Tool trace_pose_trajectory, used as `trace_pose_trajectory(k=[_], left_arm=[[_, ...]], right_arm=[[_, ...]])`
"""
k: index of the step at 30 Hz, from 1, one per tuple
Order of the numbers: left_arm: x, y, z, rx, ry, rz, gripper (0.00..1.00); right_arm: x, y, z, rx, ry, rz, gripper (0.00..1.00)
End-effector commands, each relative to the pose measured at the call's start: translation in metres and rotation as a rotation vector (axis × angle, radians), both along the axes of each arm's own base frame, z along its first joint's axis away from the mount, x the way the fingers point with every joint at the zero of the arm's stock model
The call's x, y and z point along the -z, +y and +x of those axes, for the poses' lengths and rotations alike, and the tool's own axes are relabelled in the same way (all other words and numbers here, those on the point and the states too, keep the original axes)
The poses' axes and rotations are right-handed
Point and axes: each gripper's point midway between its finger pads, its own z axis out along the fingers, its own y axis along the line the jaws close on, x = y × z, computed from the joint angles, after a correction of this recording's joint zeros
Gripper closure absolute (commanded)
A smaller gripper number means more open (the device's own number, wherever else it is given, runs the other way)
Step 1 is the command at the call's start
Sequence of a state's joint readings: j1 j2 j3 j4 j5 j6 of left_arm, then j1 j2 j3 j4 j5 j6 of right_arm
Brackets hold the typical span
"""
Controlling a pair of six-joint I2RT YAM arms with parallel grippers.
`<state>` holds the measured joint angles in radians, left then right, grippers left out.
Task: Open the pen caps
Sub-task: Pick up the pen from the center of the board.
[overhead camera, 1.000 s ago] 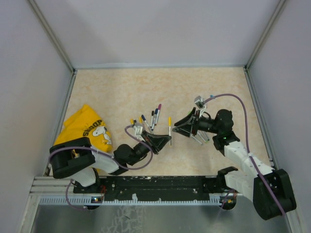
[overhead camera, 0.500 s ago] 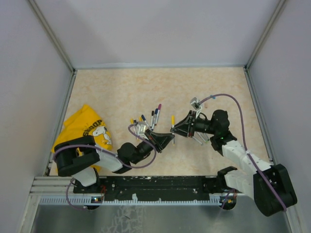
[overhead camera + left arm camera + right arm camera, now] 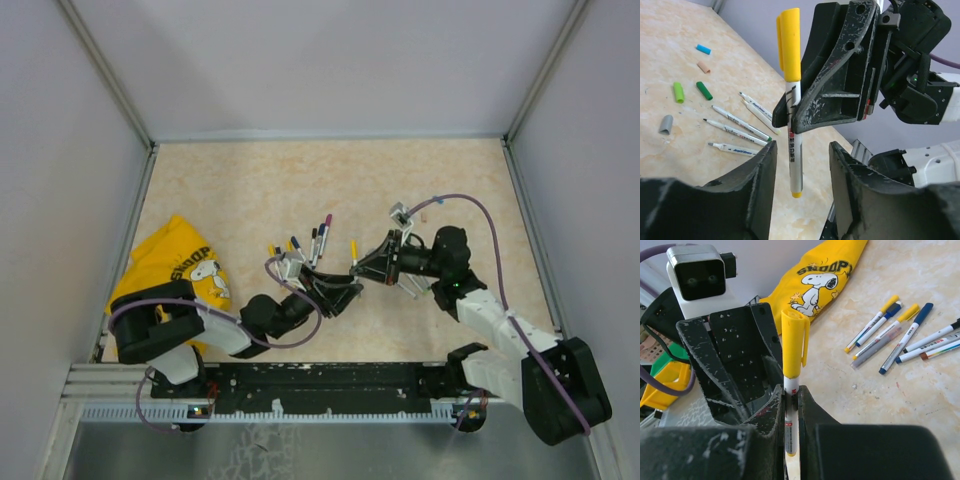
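Note:
A pen (image 3: 794,150) with a white barrel and a yellow cap (image 3: 790,45) stands upright above the table, seen in the top view as the pen (image 3: 354,250). My right gripper (image 3: 791,390) is shut on its barrel just below the cap (image 3: 791,345). My left gripper (image 3: 803,147) is open, its fingers either side of the pen's lower end without touching it. Several loose pen caps lie on the table, among them a blue cap (image 3: 703,49), a green one (image 3: 678,92) and a grey one (image 3: 666,124).
Five uncapped pens (image 3: 740,130) lie beside the loose caps, under the right arm (image 3: 470,300). Several capped pens (image 3: 900,335) lie fanned out near the left gripper (image 3: 340,292). A yellow Snoopy cloth (image 3: 180,265) lies at the left wall.
The left gripper has opened and let go of the yellow-capped pen. The right gripper has shut on the pen's barrel.

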<state>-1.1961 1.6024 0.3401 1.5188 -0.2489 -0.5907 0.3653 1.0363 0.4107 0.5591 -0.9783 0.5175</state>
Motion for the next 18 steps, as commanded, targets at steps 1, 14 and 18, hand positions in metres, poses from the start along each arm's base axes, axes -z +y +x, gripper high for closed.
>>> trace_pose_trajectory(k=[1, 14, 18], left_arm=[[-0.031, 0.012, -0.018, 0.053, -0.117, -0.077, 0.43], [-0.037, 0.052, -0.021, -0.006, -0.248, 0.085, 0.04], [-0.045, 0.056, -0.017, -0.024, -0.271, 0.137, 0.0]], right_arm=[[-0.024, -0.003, 0.006, 0.0, -0.113, 0.007, 1.0], [-0.015, -0.019, 0.014, -0.036, -0.244, -0.137, 1.0], [-0.015, -0.02, 0.011, -0.058, -0.255, -0.143, 1.0]])
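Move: The yellow-capped pen is already held upright in the right fingers, its middle about 1 cm above the right hand point and some 4 cm above and 1 cm ahead of the left one, whose half-open fingers straddle its lower end. From the right hand, the bunch of pens lies about 16 cm ahead and 9 cm left, the uncapped pens 4 cm ahead and 16 cm right, all roughly 15 cm lower. The yellow-capped pen stays pinched in the right fingers, which carry it about 2 cm to the right and slightly forward while dipping and rolling some 10 degrees. From around its lower end the left hand, already clear of it, opens wide and withdraws about 6 cm to its left and slightly back, then climbs about 5 cm as its fingers tip up. ##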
